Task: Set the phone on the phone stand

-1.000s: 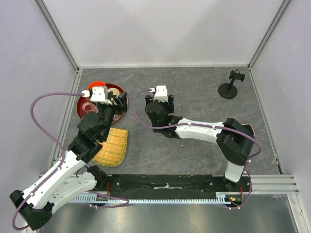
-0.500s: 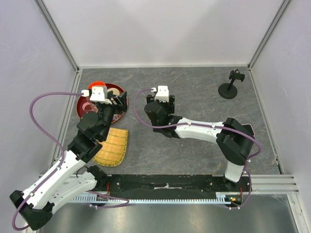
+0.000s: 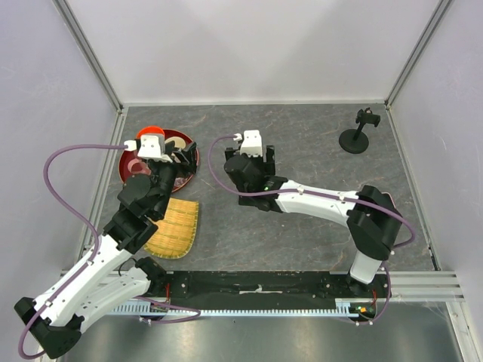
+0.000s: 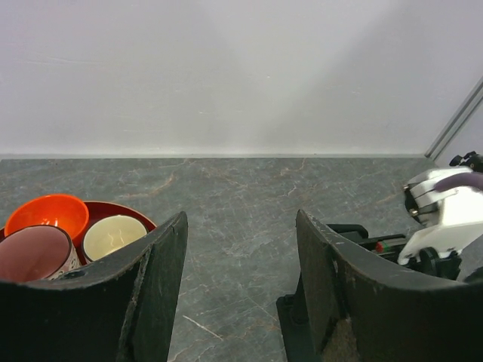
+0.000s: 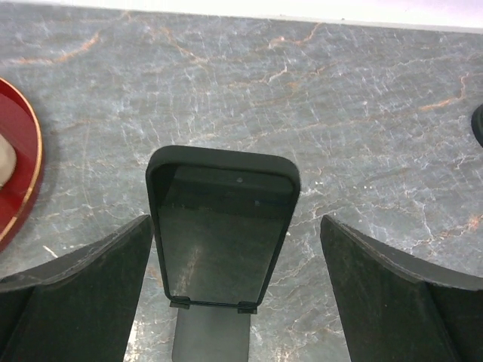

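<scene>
The black phone (image 5: 219,226) leans upright on the dark phone stand (image 5: 211,335), its lower edge caught in the stand's two small lips. My right gripper (image 5: 235,222) is open wide around it, with a gap between each finger and the phone's sides. From above, the right gripper (image 3: 260,162) covers most of the phone and stand at the table's middle. My left gripper (image 4: 241,226) is open with only bare table between its fingers. It hovers by the right rim of the red tray (image 3: 128,162).
The red tray holds an orange bowl (image 4: 47,215), a cream cup (image 4: 113,235) and a maroon cup (image 4: 34,253). A woven bamboo mat (image 3: 175,228) lies in front of the tray. A black holder on a round base (image 3: 358,133) stands at the far right corner.
The right gripper's jaws have spread wider, away from the phone's sides, and that arm's elbow has shifted right. The left arm has barely moved.
</scene>
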`<state>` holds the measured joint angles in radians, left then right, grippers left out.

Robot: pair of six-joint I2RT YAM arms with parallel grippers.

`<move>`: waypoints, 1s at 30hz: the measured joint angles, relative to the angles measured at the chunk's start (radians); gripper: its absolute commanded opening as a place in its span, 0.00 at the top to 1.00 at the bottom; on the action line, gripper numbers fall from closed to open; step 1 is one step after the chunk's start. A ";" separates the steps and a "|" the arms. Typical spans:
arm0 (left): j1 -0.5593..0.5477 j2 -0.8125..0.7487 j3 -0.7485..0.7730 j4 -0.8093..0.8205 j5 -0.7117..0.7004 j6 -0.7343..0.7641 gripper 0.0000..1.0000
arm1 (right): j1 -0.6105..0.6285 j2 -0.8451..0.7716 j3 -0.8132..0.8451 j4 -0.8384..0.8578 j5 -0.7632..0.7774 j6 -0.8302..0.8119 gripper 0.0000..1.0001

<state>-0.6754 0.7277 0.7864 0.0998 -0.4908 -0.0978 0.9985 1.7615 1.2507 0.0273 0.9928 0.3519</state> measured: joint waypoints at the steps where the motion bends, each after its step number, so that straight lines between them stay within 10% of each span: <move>1: 0.000 -0.002 0.000 0.000 0.000 0.000 0.35 | 0.000 -0.014 0.000 -0.008 -0.004 -0.001 0.02; 13: 0.000 -0.020 0.000 0.000 0.005 -0.010 0.34 | -0.114 -0.340 -0.111 -0.051 -0.083 -0.064 0.02; 30: 0.000 -0.005 0.008 -0.002 0.058 -0.043 0.34 | -1.168 -0.439 -0.235 -0.063 -0.677 0.314 0.02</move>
<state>-0.6754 0.7223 0.7948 0.0975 -0.4328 -0.1410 -0.1696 1.3228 1.0157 -0.0353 0.3157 0.6659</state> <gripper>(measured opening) 0.658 0.982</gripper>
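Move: The phone already leans upright on the phone stand, its middle just ahead of the right hand, roughly 1 cm left and 5 cm below, with its top between the open fingers. A black holder on a round base stands about 35 cm right of that hand, 11 cm ahead and 9 below; a white-edged phone lies some 39 cm right, 10 cm back and 15 below. From the left hand, the phone on the stand is about 9 cm ahead, 16 right and 22 below. Up first, rising about 8 cm and easing slightly back, the right hand leaves the phone with its fingers already wide open, then sweeps fast to the right, some 40 cm in all, with a little forward and a slight sink. It ends beside the black holder, to its right, having turned about 35 degrees clockwise and rolled its left side up by a similar amount on the way. ##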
